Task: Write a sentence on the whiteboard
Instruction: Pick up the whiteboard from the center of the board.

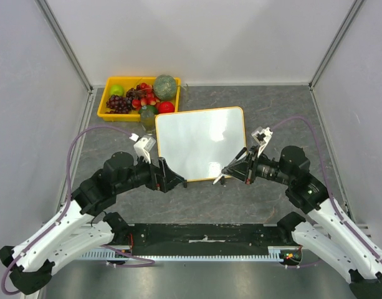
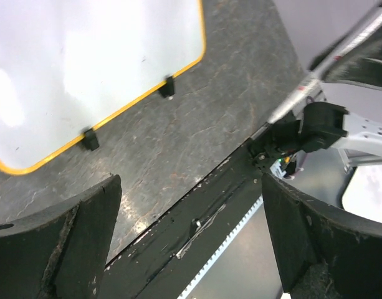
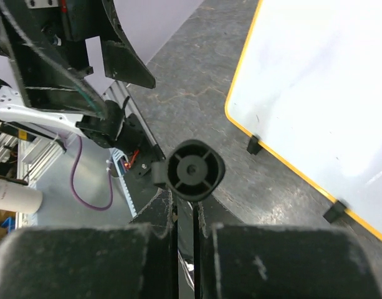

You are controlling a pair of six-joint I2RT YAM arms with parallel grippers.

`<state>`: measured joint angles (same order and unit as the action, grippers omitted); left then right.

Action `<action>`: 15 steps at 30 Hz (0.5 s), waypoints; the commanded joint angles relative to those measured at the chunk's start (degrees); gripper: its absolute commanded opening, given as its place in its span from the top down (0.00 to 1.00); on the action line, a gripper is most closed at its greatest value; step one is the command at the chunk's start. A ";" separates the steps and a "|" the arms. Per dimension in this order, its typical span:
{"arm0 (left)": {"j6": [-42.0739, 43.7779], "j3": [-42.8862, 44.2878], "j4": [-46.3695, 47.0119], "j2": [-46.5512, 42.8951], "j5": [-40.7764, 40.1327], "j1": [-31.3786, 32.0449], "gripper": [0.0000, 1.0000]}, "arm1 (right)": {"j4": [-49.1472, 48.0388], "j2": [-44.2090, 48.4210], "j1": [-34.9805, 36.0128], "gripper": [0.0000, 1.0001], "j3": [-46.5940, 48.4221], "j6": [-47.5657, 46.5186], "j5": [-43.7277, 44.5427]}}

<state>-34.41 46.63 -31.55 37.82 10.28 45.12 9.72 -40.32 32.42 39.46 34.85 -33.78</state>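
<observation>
The whiteboard point(image 1: 200, 143) point(image 2: 85, 62) point(image 3: 321, 81) lies flat mid-table, white with an orange-yellow frame and two black clips point(image 2: 167, 87) on its near edge. No sentence is in view on its surface. My right gripper point(image 1: 239, 168) point(image 3: 186, 215) is shut on a marker point(image 1: 220, 179) point(image 3: 192, 169), whose tip hovers by the board's near right edge. The marker's silver barrel point(image 2: 296, 99) also shows in the left wrist view. My left gripper point(image 1: 175, 180) point(image 2: 191, 205) stands open and empty, just off the board's near left corner.
A yellow fruit tray point(image 1: 103, 106) with grapes, apples and a melon stands at the back left, with a green item point(image 1: 147, 116) beside it near the board's far left corner. The black mounting rail point(image 1: 203, 233) runs along the near edge. Cage posts and white walls enclose the table.
</observation>
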 commanded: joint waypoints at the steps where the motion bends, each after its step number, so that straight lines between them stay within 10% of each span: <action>1: -5.31 -3.12 3.07 1.19 -5.98 0.23 0.03 | 4.60 6.47 -0.08 1.00 -1.93 -1.54 6.26; 15: 2.06 1.97 3.77 11.12 -17.57 -0.47 0.01 | 8.14 7.37 -0.08 1.00 -1.49 -4.09 15.41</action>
<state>-36.73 44.69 -31.31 46.72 -0.99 45.10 19.40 -30.30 32.40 37.30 32.99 -22.13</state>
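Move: The whiteboard's middle lies about 17 cm ahead of the left hand and 10 cm to its right, some 24 cm below; the left clip on its near edge is about 4 cm ahead and 3 cm right, equally low. From the right hand, which already holds the marker, the whiteboard's middle is roughly 15 cm ahead, 9 cm left and 26 cm down, with the right clip 2 cm ahead and 2 cm left, just as low. Towards the whiteboard, near its left clip, comes the empty left hand, sinking about 5 cm with most of the drop early and reaching some 4 cm forward, fingers staying wide open while the wrist turns counter-clockwise and its left side lifts; it touches nothing yet. The marker, still gripped, goes with the right hand a few centimetres to the right, sinking slightly and turning clockwise. ##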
